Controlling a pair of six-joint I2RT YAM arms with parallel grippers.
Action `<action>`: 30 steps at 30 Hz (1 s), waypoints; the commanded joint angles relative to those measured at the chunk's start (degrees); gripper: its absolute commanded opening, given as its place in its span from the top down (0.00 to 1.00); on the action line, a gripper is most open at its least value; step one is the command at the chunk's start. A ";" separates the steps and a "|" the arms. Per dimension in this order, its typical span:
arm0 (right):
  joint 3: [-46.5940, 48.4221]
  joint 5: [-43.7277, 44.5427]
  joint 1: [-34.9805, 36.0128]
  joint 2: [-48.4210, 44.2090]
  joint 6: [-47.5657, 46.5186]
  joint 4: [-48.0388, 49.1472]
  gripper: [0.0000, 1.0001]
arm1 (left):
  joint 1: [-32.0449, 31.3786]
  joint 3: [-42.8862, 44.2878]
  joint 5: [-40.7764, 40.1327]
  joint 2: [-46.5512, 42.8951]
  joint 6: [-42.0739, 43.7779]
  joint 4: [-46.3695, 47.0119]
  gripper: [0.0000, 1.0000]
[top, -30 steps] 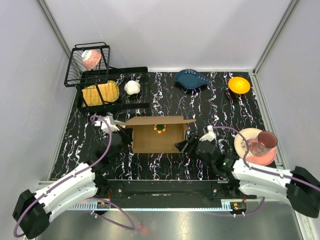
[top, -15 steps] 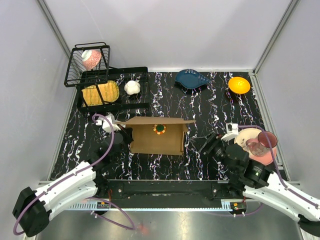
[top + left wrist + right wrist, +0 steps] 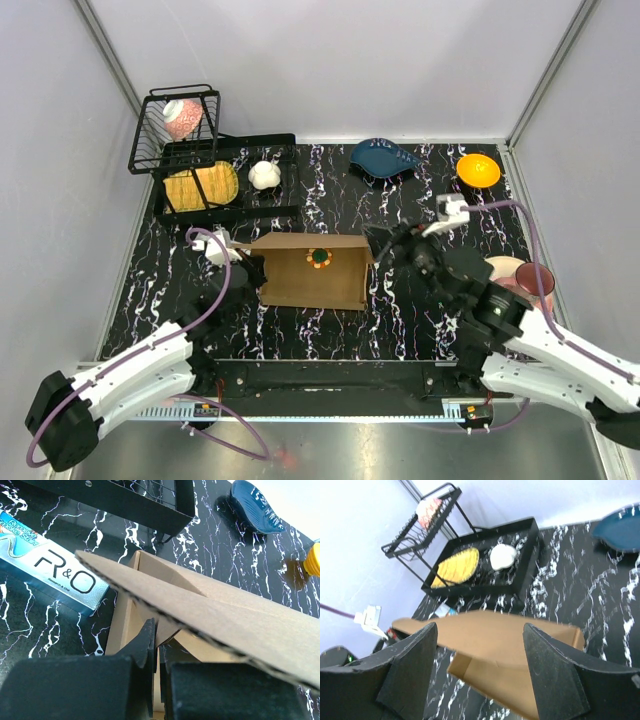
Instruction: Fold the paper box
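The paper box (image 3: 312, 272), plain brown cardboard, lies in the middle of the black marbled table with a long flap (image 3: 215, 615) raised over its open inside. My left gripper (image 3: 250, 270) is at the box's left end, shut on a thin cardboard edge (image 3: 162, 630) under that flap. My right gripper (image 3: 385, 240) hangs above the box's back right corner, open, with nothing between its fingers (image 3: 415, 665). In the right wrist view the box (image 3: 520, 650) lies below and beyond the jaws. A small green and orange item (image 3: 319, 257) shows on the box.
A black rack (image 3: 215, 180) with a wire basket (image 3: 175, 125), a yellow item and a white object (image 3: 265, 175) stands back left. A toothpaste carton (image 3: 50, 567) lies left of the box. A blue dish (image 3: 385, 158), an orange bowl (image 3: 478, 170) and a pink plate with a cup (image 3: 520, 285) lie to the right.
My right arm has left the box's right end, risen and swung toward the back right corner, jaws open. The left gripper has kept its hold at the left end.
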 commanded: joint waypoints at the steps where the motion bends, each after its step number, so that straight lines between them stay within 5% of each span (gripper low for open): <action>1: 8.92 -1.17 0.44 11.67 -12.65 10.09 0.25 | -0.28 -0.55 0.14 2.70 0.90 -9.10 1.00; 6: 11.32 -6.79 0.36 23.62 -13.90 8.69 0.25 | -0.37 -0.02 1.02 2.52 1.34 -9.98 0.99; 12: 3.33 -9.87 0.36 27.33 -9.59 11.23 0.25 | -0.72 0.59 1.98 -0.20 1.16 -13.14 0.90; 19: -3.44 -11.19 0.36 28.92 -6.16 13.78 0.26 | -0.89 8.32 2.16 -1.52 0.37 -29.19 0.67; 30: -5.99 -10.84 0.36 31.65 -5.72 16.95 0.26 | -0.89 21.23 -3.54 -5.82 -1.04 -48.55 0.59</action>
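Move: The paper box's lid stands half up, its middle about 13 cm left of the right hand, 8 ahead and 17 below. From the left hand, shut on thin card by the box's near left side, that lid middle is some 11 cm right, 5 ahead and 2 above. The flower ring in the box lies about 12 cm right of the left hand, 8 ahead, 10 below; the R&O pack sits 6 left, 9 ahead and 9 below it. The half-raised lid is taken from above by the wide-open right hand, which swings about 9 cm left and slightly forward over it, then drops to end some 16 cm lower, its left side rolling down about 20 degrees onto the lid's right near part. The left fingers open, letting go of the card; that hand draws back and left, dipping then rising, tips turning down. ##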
